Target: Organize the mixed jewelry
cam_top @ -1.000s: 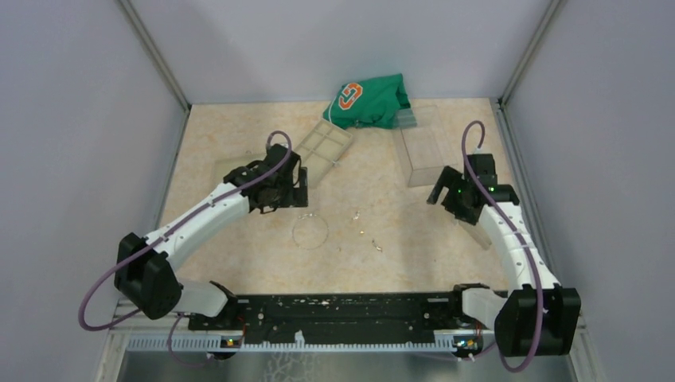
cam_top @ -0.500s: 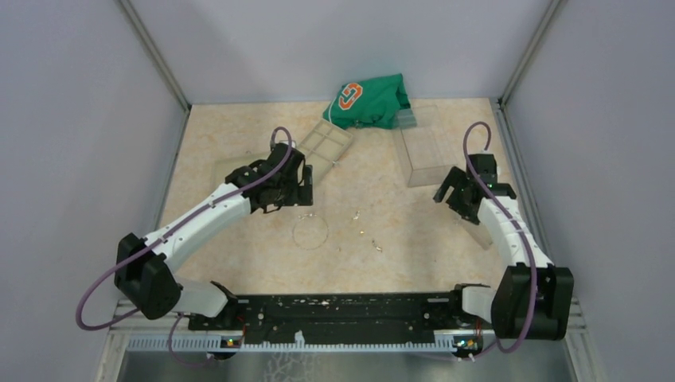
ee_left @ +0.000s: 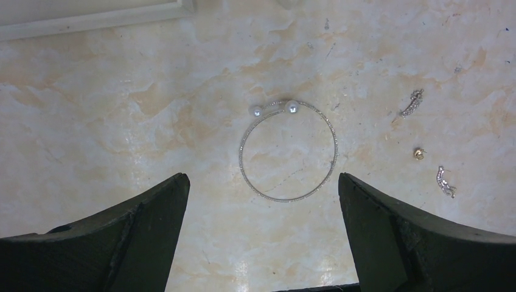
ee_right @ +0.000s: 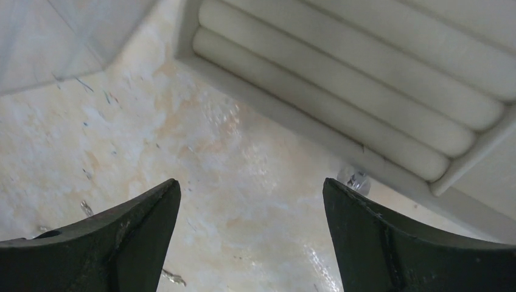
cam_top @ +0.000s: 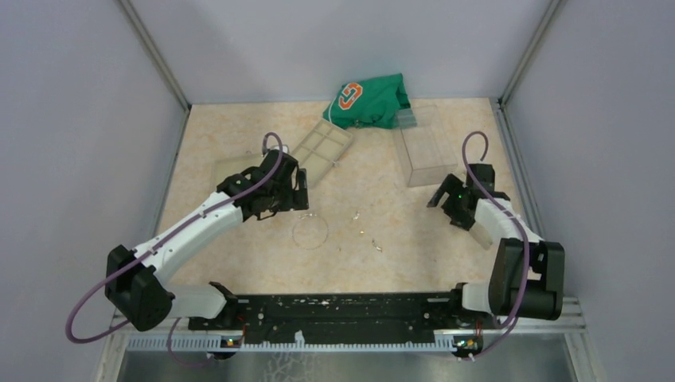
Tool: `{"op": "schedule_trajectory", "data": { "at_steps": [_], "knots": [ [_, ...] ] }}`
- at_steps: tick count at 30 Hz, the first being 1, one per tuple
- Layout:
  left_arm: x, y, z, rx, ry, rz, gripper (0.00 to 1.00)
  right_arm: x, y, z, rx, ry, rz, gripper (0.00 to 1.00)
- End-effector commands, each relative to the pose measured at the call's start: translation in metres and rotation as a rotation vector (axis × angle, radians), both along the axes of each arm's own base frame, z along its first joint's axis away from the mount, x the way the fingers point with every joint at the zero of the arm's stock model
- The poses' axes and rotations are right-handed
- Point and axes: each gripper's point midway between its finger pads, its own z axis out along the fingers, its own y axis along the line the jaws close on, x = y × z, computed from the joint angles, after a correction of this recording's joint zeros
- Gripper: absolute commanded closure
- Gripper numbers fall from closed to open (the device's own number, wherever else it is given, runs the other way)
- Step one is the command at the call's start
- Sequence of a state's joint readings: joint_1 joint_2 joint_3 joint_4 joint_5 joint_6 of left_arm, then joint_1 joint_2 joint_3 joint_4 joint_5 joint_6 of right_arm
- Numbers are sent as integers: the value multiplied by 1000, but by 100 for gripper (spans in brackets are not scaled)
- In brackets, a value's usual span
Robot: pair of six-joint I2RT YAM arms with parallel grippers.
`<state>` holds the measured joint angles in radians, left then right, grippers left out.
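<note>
The mixed jewelry lies on the marbled tabletop. A thin silvery hoop (ee_left: 292, 108) with two pearl ends sits just ahead of my left gripper (ee_left: 263, 177), which hovers open and empty. In the top view the hoop (cam_top: 293, 231) is right of that gripper (cam_top: 298, 195). A sparkly earring (ee_left: 412, 102), a gold stud (ee_left: 418, 153) and another earring (ee_left: 446, 181) lie right of the hoop. My right gripper (ee_right: 251, 181) is open over bare table, with a clear bead (ee_right: 355, 177) beside its right fingertip. A small silvery bit (ee_right: 173, 278) lies near its left finger.
An off-white compartmented tray (cam_top: 326, 147) and a green cloth (cam_top: 370, 99) sit at the back. A clear box (cam_top: 426, 155) stands back right, and a flat off-white tray (cam_top: 227, 169) lies left. A white ridged insert (ee_right: 365, 103) lies just beyond my right gripper (cam_top: 442, 195).
The right arm has lowered toward the table, and its gripper stays near the white insert. The left gripper has shifted slightly nearer. The jewelry has not moved.
</note>
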<state>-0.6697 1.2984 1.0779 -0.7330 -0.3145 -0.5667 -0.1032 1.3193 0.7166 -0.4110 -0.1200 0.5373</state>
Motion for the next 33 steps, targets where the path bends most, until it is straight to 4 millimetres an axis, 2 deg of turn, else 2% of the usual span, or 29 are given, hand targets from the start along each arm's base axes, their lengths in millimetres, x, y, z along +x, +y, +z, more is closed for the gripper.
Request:
{"op": "schedule_trajectory", "data": {
  "at_steps": [1, 4, 7, 11, 15, 18, 24, 33],
  "knots": [
    [1, 0, 4, -28, -19, 24, 1, -10, 24, 4, 113, -35, 44, 13],
    [2, -3, 2, -38, -12, 21, 1, -25, 34, 3, 124, -14, 86, 13],
    [3, -8, 1, -52, -5, 11, 2, -30, 34, 13, 109, -35, 104, 13],
    [6, -14, 2, -64, -3, 3, 1, -27, 16, 30, 13, -74, 61, 13],
    [5, -15, 1, -74, 4, 5, 1, -28, -18, 35, -140, -39, -73, 13],
    [3, -14, 0, -76, 9, 5, 1, -28, -34, 40, -203, -23, -139, 12],
    [0, -9, 2, -64, 3, 13, 1, -17, -46, 52, -250, -45, -153, 12],
    [2, -11, 2, -58, 7, 5, 1, -18, -66, 43, -288, -1, -170, 8]
  ]
}}
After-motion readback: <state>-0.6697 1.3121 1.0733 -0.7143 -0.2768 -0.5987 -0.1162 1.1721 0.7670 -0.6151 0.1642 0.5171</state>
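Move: The ring tray's middle is roughly 6 cm ahead of the open right hand and 9 cm to its right, some 4 cm lower. The clear knob on the tray's near side is only about 1 cm ahead and 5 cm right, at about that same height. The clear box stands about 19 cm ahead, 1 cm left, about level in height. From the waiting left hand, the ring tray lies about 9 cm ahead, 44 cm right and 14 cm down. The right hand first backs off low from the ring tray's near side, nearly 4 cm back and 3 cm left with a shallow dip, then turns and sweeps about 8 cm to its right while rising some 4 cm, ending in front of the tray with the clear knob centred ahead of the gap between its fingers. On that sweep the wrist rolls its left side down by about 20 degrees and turns some 10 degrees clockwise, the fingers staying wide open and holding nothing. ##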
